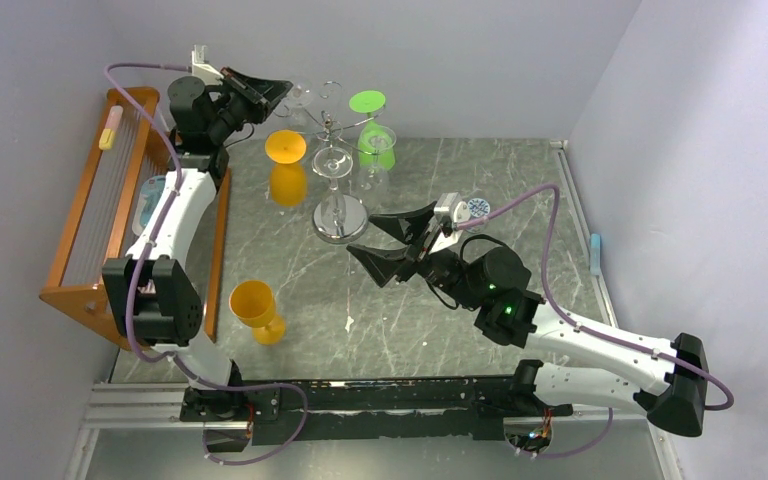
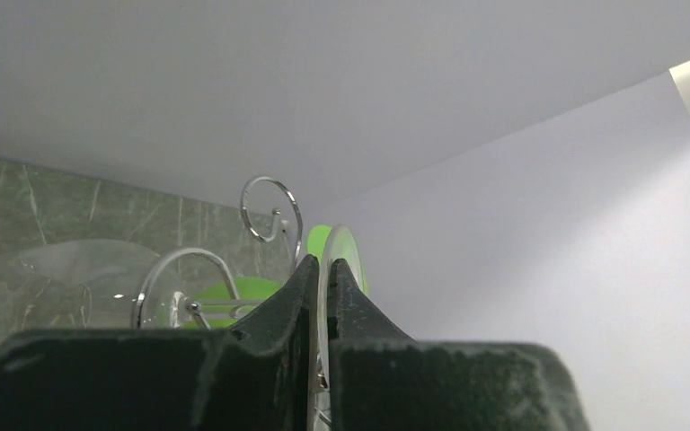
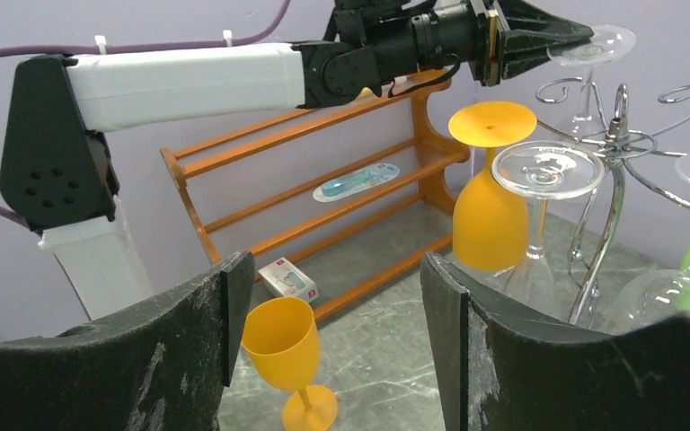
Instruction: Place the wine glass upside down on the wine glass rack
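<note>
My left gripper [image 1: 282, 90] is raised at the back left, shut on the round foot of a clear wine glass [image 3: 597, 43]. In the left wrist view the foot [image 2: 323, 296] shows edge-on, pinched between the jaws. The glass hangs bowl-down beside the top curls of the chrome wine glass rack [image 1: 335, 130], whose disc base [image 1: 340, 218] stands mid-table. In the right wrist view the foot sits just above a wire arm [image 3: 564, 88]. My right gripper [image 1: 361, 235] is open and holds nothing, just right of the rack's base.
Upside down on the rack hang an orange glass [image 1: 286, 165], a green glass [image 1: 372, 125] and two clear glasses [image 1: 333, 165]. An orange glass [image 1: 257, 310] stands upright at the near left. A wooden slatted rack [image 1: 90, 215] lines the left wall.
</note>
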Robot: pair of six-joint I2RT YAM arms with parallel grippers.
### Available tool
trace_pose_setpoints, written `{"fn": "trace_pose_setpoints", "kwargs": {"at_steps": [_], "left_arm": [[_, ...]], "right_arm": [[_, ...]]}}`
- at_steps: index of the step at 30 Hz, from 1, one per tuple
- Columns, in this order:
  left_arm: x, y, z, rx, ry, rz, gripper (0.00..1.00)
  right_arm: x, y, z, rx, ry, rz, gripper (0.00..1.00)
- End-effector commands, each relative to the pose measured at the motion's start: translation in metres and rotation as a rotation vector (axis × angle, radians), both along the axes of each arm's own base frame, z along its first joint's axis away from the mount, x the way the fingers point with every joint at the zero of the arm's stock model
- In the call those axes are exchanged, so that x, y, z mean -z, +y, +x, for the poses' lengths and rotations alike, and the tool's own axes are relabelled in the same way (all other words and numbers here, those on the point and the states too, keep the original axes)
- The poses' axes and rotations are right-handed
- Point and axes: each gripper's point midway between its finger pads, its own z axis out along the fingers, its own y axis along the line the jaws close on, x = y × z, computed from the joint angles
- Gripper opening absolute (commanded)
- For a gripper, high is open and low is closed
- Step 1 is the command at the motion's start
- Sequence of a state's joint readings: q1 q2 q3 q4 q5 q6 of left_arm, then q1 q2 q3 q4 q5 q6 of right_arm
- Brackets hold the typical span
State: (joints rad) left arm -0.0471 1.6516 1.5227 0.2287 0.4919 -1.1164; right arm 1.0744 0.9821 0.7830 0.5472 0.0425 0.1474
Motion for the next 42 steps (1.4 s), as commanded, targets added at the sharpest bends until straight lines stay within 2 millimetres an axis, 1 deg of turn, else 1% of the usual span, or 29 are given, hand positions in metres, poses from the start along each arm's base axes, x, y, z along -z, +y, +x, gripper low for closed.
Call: {"fn": "trace_pose_setpoints", "kwargs": {"at_steps": [1,3,7,8,9,14,17,25,28,32,35,39,42], "left_arm": [[-0.029,0.008,0.006,-0.040,-0.112,-0.019,0.05],[-0.026,0.016,0.009,-0.087,-0.103,0.002,0.05],[-0.022,0.030,0.007,-0.103,-0.102,-0.023,0.05],[-0.018,0.039,0.008,-0.116,-0.094,-0.030,0.05],[-0.016,0.044,0.008,-0.121,-0.091,-0.030,0.05],[-0.006,0.054,0.004,-0.137,-0.067,-0.015,0.05],[-0.002,0.055,-0.001,-0.125,-0.060,-0.015,0.05],[0.008,0.047,-0.014,-0.073,-0.039,0.001,0.05],[0.017,0.046,-0.014,-0.066,0.004,0.025,0.09],[0.027,0.047,-0.015,-0.069,0.034,0.061,0.19],[0.034,0.047,-0.014,-0.066,0.066,0.089,0.25],[0.037,0.046,-0.015,-0.055,0.080,0.116,0.28],[0.034,0.047,-0.018,-0.059,0.079,0.137,0.36]], "right_arm": [[-0.001,-0.007,0.000,0.014,0.009,0.010,0.72],[-0.001,-0.009,0.000,0.020,0.008,0.011,0.72],[-0.003,-0.012,0.000,0.029,0.007,0.014,0.72],[-0.003,-0.013,0.000,0.029,0.007,0.015,0.72],[-0.002,-0.013,0.000,0.029,0.008,0.014,0.72],[-0.002,-0.010,0.000,0.021,0.008,0.008,0.72],[-0.002,-0.007,0.000,0.015,0.009,0.007,0.72],[0.000,-0.005,0.000,0.005,0.014,0.003,0.72],[0.000,-0.004,-0.001,0.002,0.016,0.003,0.72],[0.000,-0.004,-0.001,-0.002,0.021,0.006,0.72],[0.000,-0.004,-0.001,-0.004,0.025,0.008,0.72],[0.000,-0.004,-0.002,-0.005,0.029,0.011,0.72],[0.001,-0.004,-0.002,-0.006,0.039,0.010,0.72]]}}
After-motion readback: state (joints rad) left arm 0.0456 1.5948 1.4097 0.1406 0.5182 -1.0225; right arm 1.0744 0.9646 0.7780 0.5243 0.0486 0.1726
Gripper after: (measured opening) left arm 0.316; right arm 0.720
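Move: The left hand already holds the clear wine glass upside down by its foot; the rack's far-left hook lies about 1 cm ahead, 2 cm left and 5 cm below. The hanging orange glass is some 9 cm back, 1 cm left and 13 cm down; the rack's post is about 4 cm back, 8 cm right. From the idle right hand, that hook lies roughly 30 cm ahead, 20 cm left and slightly below. The left hand brings the glass about 5 cm left and 5 cm down into the hook, then opens its fingers. ##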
